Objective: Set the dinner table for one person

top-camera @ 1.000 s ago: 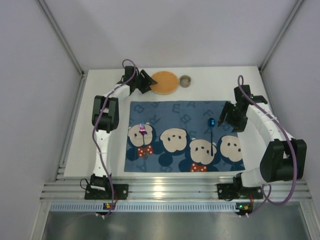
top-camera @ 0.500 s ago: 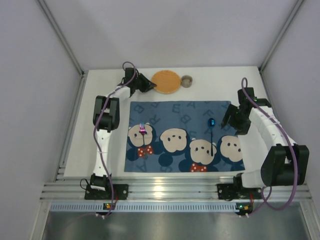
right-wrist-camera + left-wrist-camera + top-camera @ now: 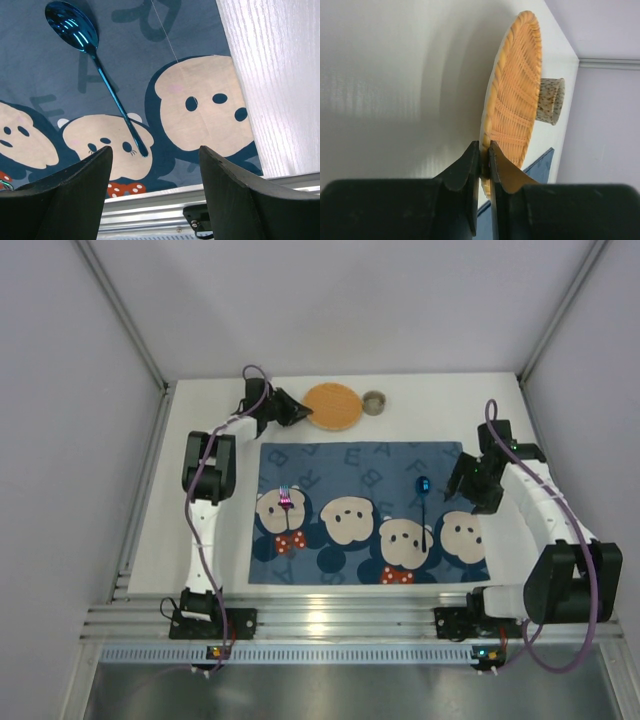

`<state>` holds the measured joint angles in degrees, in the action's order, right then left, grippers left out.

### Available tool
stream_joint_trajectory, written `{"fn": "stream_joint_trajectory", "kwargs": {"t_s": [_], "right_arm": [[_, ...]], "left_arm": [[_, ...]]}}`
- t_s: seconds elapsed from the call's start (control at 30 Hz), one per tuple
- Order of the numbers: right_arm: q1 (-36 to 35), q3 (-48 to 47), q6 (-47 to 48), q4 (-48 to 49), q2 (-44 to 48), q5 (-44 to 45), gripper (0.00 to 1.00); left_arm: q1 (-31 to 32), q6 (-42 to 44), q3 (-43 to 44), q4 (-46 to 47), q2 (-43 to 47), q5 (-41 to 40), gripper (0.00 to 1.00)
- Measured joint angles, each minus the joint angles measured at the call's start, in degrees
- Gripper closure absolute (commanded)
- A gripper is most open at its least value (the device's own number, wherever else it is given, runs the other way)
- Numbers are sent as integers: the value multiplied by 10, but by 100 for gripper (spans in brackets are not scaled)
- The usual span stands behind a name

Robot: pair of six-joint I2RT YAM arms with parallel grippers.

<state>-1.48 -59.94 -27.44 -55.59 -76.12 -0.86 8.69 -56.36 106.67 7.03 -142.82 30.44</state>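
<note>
The white dinner table [image 3: 200, 540] carries a dark blue mouse-print placemat [image 3: 360, 510]. My left gripper [image 3: 298, 412] is at the back, shut on the near-left rim of the round orange woven plate [image 3: 333, 404]; the left wrist view shows the rim [image 3: 492, 115] pinched between both fingers. A speckled cup [image 3: 372, 401] stands right of the plate and also shows in the left wrist view [image 3: 550, 101]. A purple fork [image 3: 284, 497] lies on the mat's left. A blue spoon [image 3: 424, 502] lies on the mat's right and shows in the right wrist view [image 3: 95, 60]. My right gripper [image 3: 455, 483] is open and empty, above the mat's right part.
Grey walls enclose the table on three sides. A metal rail [image 3: 330, 622] runs along the near edge by the arm bases. Bare white tabletop [image 3: 280, 75] lies right of the mat.
My left gripper has closed in on the woven plate's rim and now grips it. My right arm has drawn back a little to the right, away from the spoon.
</note>
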Motion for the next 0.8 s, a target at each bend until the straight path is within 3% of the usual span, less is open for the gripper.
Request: {"fn": "stream_joint_trajectory", "kwargs": {"t_s": [0.3,0.53,0.63,0.8], "right_arm": [[1,3,8,-1,16,-4,31],[2,14,15,5,28,-23,31],[2,21,19,7,37,-33,32],[2,35,25,10,56,-51,32]], "left_arm": [[-16,-57,-73,94,66,72,100],[-17,-105,-260,212,194,146,100],[-11,-78,-349,204,263,166,100],[18,19,-451,112,375,163,100]]}}
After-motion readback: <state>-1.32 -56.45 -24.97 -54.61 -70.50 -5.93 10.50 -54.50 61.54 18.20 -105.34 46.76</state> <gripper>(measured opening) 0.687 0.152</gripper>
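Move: The left gripper already pinches the wicker plate by its left rim, low over the far table. The placemat's middle, where the plate is to go, lies about 28 cm back and 19 cm right of this hand, some 5 cm below. The fork lies about 29 cm back and 5 cm left, the spoon 30 cm back and 35 cm right, the bowl 4 cm ahead and 21 cm right. From the right hand, the placemat's middle is some 7 cm ahead, 23 cm left and 10 cm down. Keep the left fingers shut on the plate's left rim and raise it about 9 cm first, then sweep it back some 19 cm, away from the bowl and in over the placemat. Turn the wrist clockwise about 15 degrees on the way, dipping the hand's left side, then partly levelling it again. ##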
